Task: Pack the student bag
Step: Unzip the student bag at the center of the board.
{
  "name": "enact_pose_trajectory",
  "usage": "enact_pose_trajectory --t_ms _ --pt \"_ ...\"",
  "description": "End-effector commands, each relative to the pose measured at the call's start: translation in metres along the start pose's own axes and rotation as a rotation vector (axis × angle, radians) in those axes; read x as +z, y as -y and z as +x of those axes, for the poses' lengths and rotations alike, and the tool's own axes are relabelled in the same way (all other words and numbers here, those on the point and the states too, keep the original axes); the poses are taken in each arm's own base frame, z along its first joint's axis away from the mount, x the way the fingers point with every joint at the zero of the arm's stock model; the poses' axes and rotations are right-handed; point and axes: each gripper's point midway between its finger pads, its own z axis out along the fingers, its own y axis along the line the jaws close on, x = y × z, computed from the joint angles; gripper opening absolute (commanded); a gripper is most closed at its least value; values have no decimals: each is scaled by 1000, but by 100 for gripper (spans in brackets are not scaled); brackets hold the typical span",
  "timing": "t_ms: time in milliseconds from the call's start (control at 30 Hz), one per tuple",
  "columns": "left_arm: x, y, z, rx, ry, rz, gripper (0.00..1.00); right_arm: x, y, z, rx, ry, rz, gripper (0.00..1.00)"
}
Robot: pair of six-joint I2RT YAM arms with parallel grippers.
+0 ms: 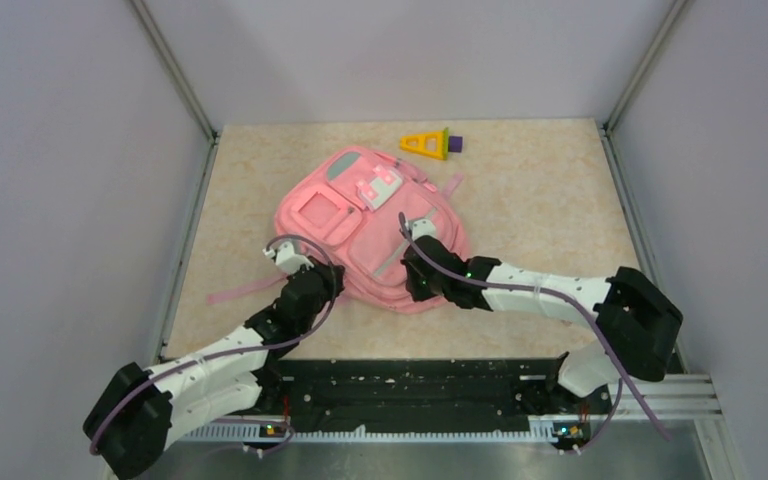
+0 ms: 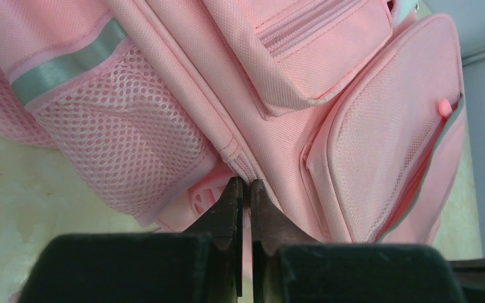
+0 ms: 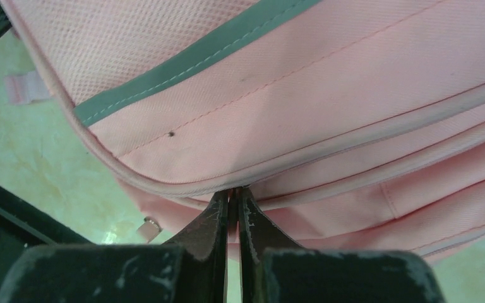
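The student bag [image 1: 365, 225], a big pink backpack with grey strips and front pockets, lies flat mid-table. My left gripper [image 1: 282, 252] is at the bag's near-left edge. In the left wrist view it [image 2: 244, 183] is shut on a thin pink bit of the bag at the seam beside the mesh side pocket [image 2: 126, 139]. My right gripper [image 1: 418, 232] rests on the bag's right side. The right wrist view shows it [image 3: 233, 191] shut on a thin pink piece under the piped edge, below a grey strip [image 3: 183, 66].
A yellow triangular toy with a purple end [image 1: 428, 144] lies at the back of the table behind the bag. A loose pink strap [image 1: 240, 293] trails off the bag to the near left. Grey walls and metal posts close in the table's sides.
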Motion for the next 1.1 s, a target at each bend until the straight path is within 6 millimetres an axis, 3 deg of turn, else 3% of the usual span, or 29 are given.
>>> enact_pose_trajectory --t_ms 0,300,500,533,600,667,733,833,967,1067 --pt "1 18 -11 -73 54 13 0 -15 -49 12 -4 -20 -145 0" --pt "-1 21 -4 -73 66 3 0 -27 -101 -12 42 66 -285 0" --pt "-7 29 -6 10 59 63 0 -27 -94 -25 29 99 -227 0" --pt "-9 30 -7 41 54 71 1 -30 -94 -28 20 104 -222 10" --pt "-14 31 -8 114 41 90 15 -38 -91 -35 5 121 -212 29" --pt "-21 29 -11 200 31 97 37 -49 -84 -43 -17 142 -186 49" --pt "-27 27 -17 271 30 83 50 -58 -70 -53 -44 168 -130 63" --pt "-34 34 -32 364 55 92 53 -65 -31 -70 -45 189 -11 71" --pt "-42 68 -50 445 113 199 53 -73 15 -81 3 220 58 78" --pt "-39 95 -49 513 83 264 54 -79 46 -84 48 238 92 85"
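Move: The right hand already has the zipper pull shut in its fingertips, at the near edge of the bag. The bag edge pinched by the left hand lies about 11 cm to its left and about level, and the middle of the grey-green strip some 7 cm ahead and 1 cm right. From the left hand, whose fingers are on that bag edge, the zipper pull is roughly 12 cm to the right, and the square pocket about 14 cm ahead, 3 cm left and slightly higher. Still pinching the zipper pull, the right hand drags it about 5 cm back and left along the bag's near edge, towards the left hand. Its fingers then open wide, let go, and it rises some 8 cm while swinging forward and right. The left hand keeps its pinch, easing slightly left with a small counter-clockwise turn, then opens, comes free and lifts about 7 cm, drifting right as it tilts. ##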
